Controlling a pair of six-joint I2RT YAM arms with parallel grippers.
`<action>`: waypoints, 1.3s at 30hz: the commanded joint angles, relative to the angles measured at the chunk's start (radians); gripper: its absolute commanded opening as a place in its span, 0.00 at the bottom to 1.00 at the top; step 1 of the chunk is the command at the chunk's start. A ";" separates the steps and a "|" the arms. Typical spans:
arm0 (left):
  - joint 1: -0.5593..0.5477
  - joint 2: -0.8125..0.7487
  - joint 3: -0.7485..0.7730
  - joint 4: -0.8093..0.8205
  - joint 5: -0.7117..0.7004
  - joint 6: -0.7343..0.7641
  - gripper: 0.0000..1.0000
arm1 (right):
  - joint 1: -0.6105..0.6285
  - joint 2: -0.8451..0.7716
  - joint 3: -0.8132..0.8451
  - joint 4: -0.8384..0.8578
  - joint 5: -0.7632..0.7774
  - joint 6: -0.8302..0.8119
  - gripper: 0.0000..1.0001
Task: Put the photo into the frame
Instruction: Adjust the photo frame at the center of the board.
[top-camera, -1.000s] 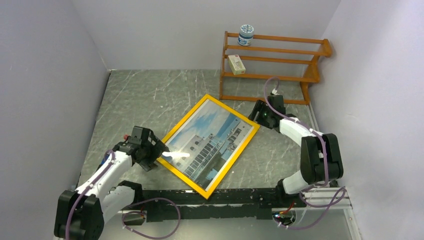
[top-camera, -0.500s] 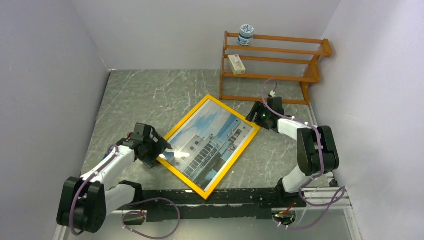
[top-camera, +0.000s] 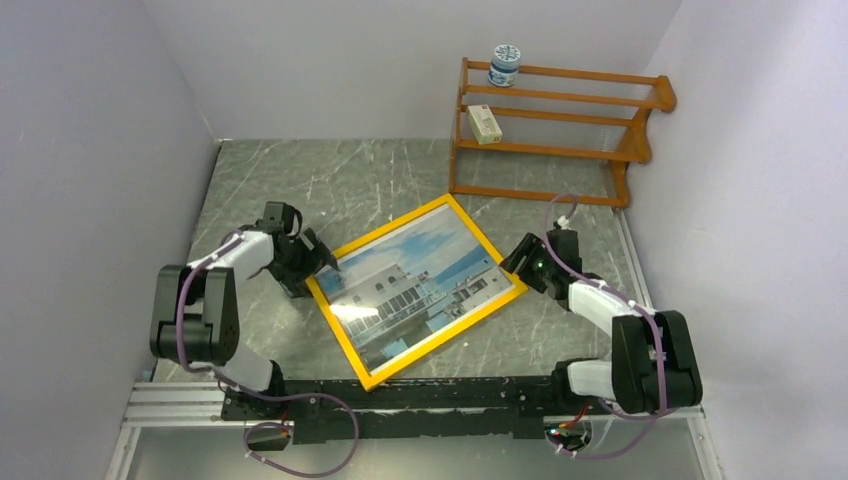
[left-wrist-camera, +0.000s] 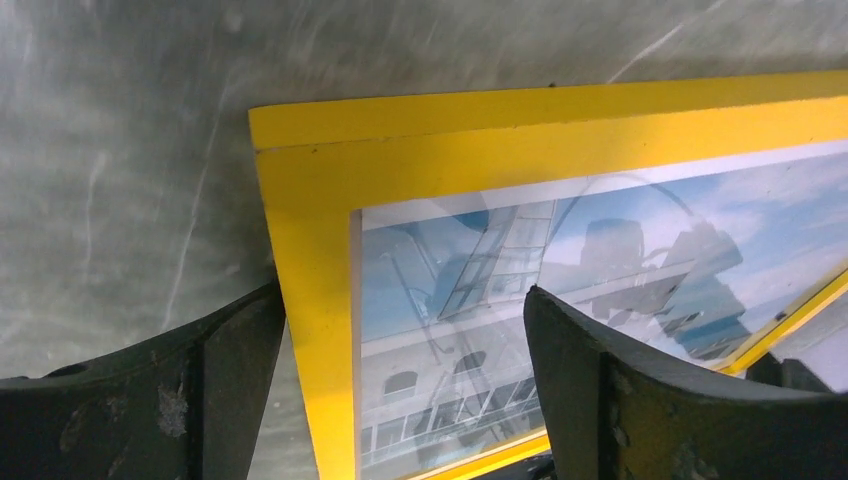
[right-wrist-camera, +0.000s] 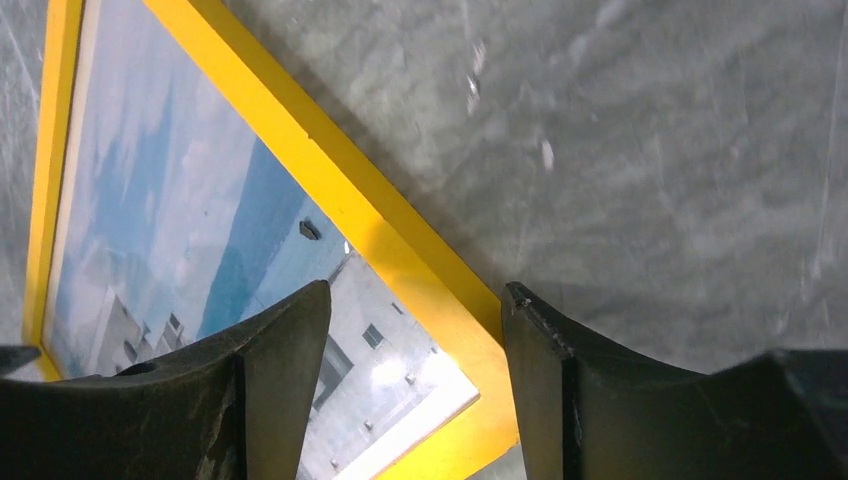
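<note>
The yellow frame lies flat, front up, on the grey marble table, turned at an angle. The photo of a white building under blue sky sits inside it behind glass. My left gripper is open at the frame's left corner. In the left wrist view its jaws straddle the yellow side bar, one finger outside the edge and one over the photo. My right gripper is open at the frame's right corner. In the right wrist view its jaws straddle that corner and the photo.
An orange-brown shelf rack stands at the back right, with a small jar on top and a small box on a lower shelf. Grey walls close the left, back and right. The arms' mounting rail runs along the near edge.
The frame has turned clockwise and shifted. My left gripper moved back along with its left corner, my right gripper moved nearer. The rack stands slightly further right.
</note>
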 joint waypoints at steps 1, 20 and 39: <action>-0.008 0.097 0.126 0.195 0.187 0.030 0.90 | 0.027 -0.056 -0.100 -0.148 -0.141 0.119 0.66; 0.024 0.142 0.137 0.288 0.310 0.015 0.89 | 0.153 -0.193 -0.262 -0.142 -0.295 0.242 0.62; 0.032 -0.035 0.364 -0.101 -0.077 0.126 0.93 | 0.176 -0.462 0.122 -0.654 0.275 0.138 0.69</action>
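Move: The photo frame lies skewed on the table. Its middle is about 20 cm to the right of the left hand and level with it, and roughly 22 cm left of the right hand and 1 cm back, 1 or 2 cm below both. The frame's left corner is some 2 cm ahead and 4 cm left of the left hand. From the right hand, its right corner sits 3 cm back and 3 cm right, and the rack's near bar 18 cm ahead and 6 cm right. The frame is turned clockwise between both hands, an open finger of each already against the outside of its short side: the left pushes forward about 10 cm, its fingertips tilting forward some 15 degrees. The right pushes back about 10 cm, bearing left as well, then eases right and slightly forward. Finally both rise clear, the left by about 5 cm, the right by 3 or 4. ##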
